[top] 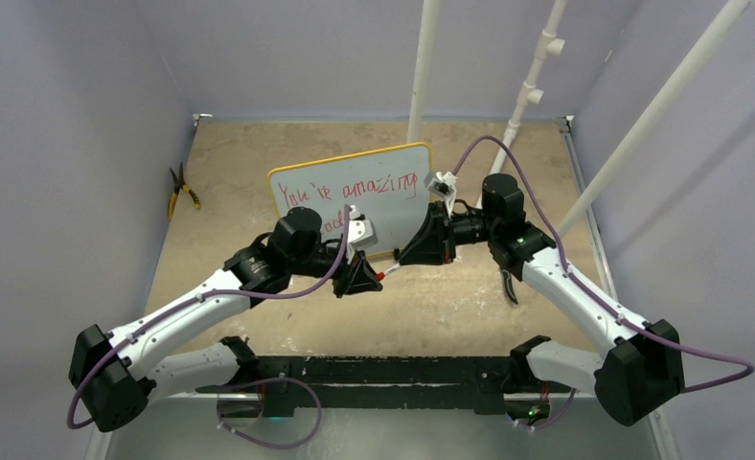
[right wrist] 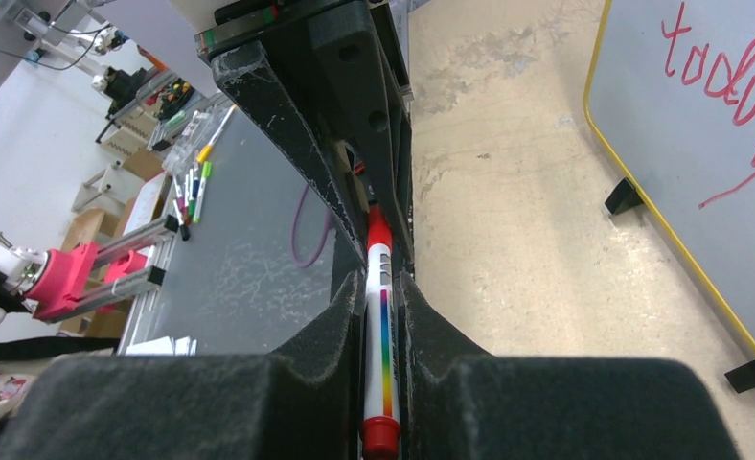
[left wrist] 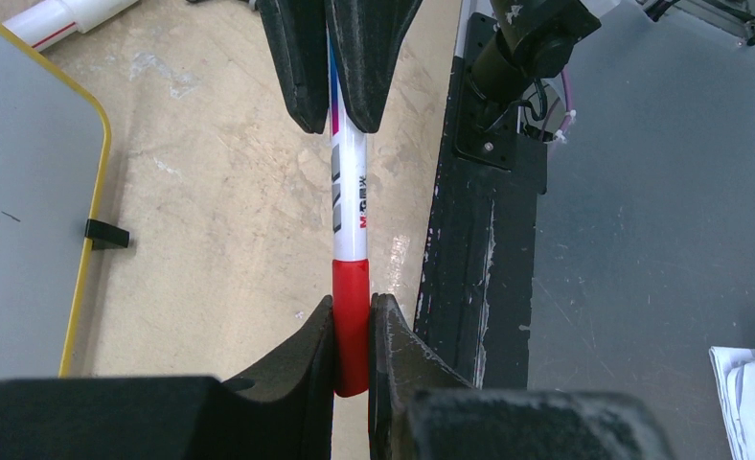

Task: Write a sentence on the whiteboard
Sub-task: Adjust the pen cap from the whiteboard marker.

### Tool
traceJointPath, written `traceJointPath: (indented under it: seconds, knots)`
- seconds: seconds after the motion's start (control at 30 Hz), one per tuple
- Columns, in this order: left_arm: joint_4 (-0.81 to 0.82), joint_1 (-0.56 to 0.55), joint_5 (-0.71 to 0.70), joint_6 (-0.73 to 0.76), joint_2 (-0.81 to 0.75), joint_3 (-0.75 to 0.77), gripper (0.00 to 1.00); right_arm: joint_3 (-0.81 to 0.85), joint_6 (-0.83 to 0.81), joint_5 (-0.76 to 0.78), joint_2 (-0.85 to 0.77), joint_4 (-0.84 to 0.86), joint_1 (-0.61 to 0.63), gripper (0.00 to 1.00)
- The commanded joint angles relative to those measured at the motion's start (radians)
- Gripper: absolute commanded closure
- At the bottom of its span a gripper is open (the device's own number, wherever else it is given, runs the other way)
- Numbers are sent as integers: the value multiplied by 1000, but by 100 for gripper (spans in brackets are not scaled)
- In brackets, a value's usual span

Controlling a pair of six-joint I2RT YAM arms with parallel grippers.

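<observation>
The whiteboard [top: 350, 192] stands tilted at mid-table, its yellow frame around red writing that reads "You're amazing" with another word below. In front of it my two grippers meet tip to tip on one marker [left wrist: 350, 192]. My left gripper [left wrist: 352, 302] is shut on the marker's red cap [left wrist: 352, 316]. My right gripper [right wrist: 381, 283] is shut on the white barrel [right wrist: 380, 326], which has a rainbow stripe. In the top view the left gripper [top: 366, 275] and right gripper [top: 410, 254] nearly touch. The board lies behind and to the left of the right gripper.
Yellow-handled pliers [top: 180, 192] lie at the table's far left. White pipes [top: 422, 72] rise behind the board. The black base rail [top: 383, 374] runs along the near edge, and a purple cable [top: 493, 149] arcs over the right arm.
</observation>
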Motion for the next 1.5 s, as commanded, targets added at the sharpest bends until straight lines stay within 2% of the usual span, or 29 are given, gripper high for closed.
traceJointPath:
  seconds: [0.0,0.4,0.83,1.27,1.47]
  knots:
    - [186,-3,78,22,12,33,100,-17,-16,19,31,-14,47,100]
    - [210,-3,81,33,25,54,100,-72,28,33,70,41,131,100]
    - [328,18,84,-3,-4,44,100,-107,77,35,100,101,203,100]
    - [485,73,281,-164,-5,18,100,-91,-37,-23,104,-23,250,100]
    - [504,79,291,-176,0,16,100,-85,-49,-26,111,-30,294,100]
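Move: The marker is already strung between my hands: my left fingers pinch the red pen cap, with the marker body's middle about 5 cm to their right and 2 cm ahead, roughly level. From my right hand, shut on the body, the cap is some 6 cm left and 3 cm back. The whiteboard's middle lies about 30 cm ahead of my left hand, 5 cm left and 20 cm lower; its near-edge black clip, equally low, is 19 cm ahead and 6 cm right. Keeping both grips shut on the marker, I sink both hands 3 to 4 cm, drifting left, then draw them back about 4 cm towards my bases. My right hand shifts farther left than my left one, closing on the cap by about a centimetre, while my left wrist rolls some 20 degrees about its fingers and my right fingers swing slightly counter-clockwise. ##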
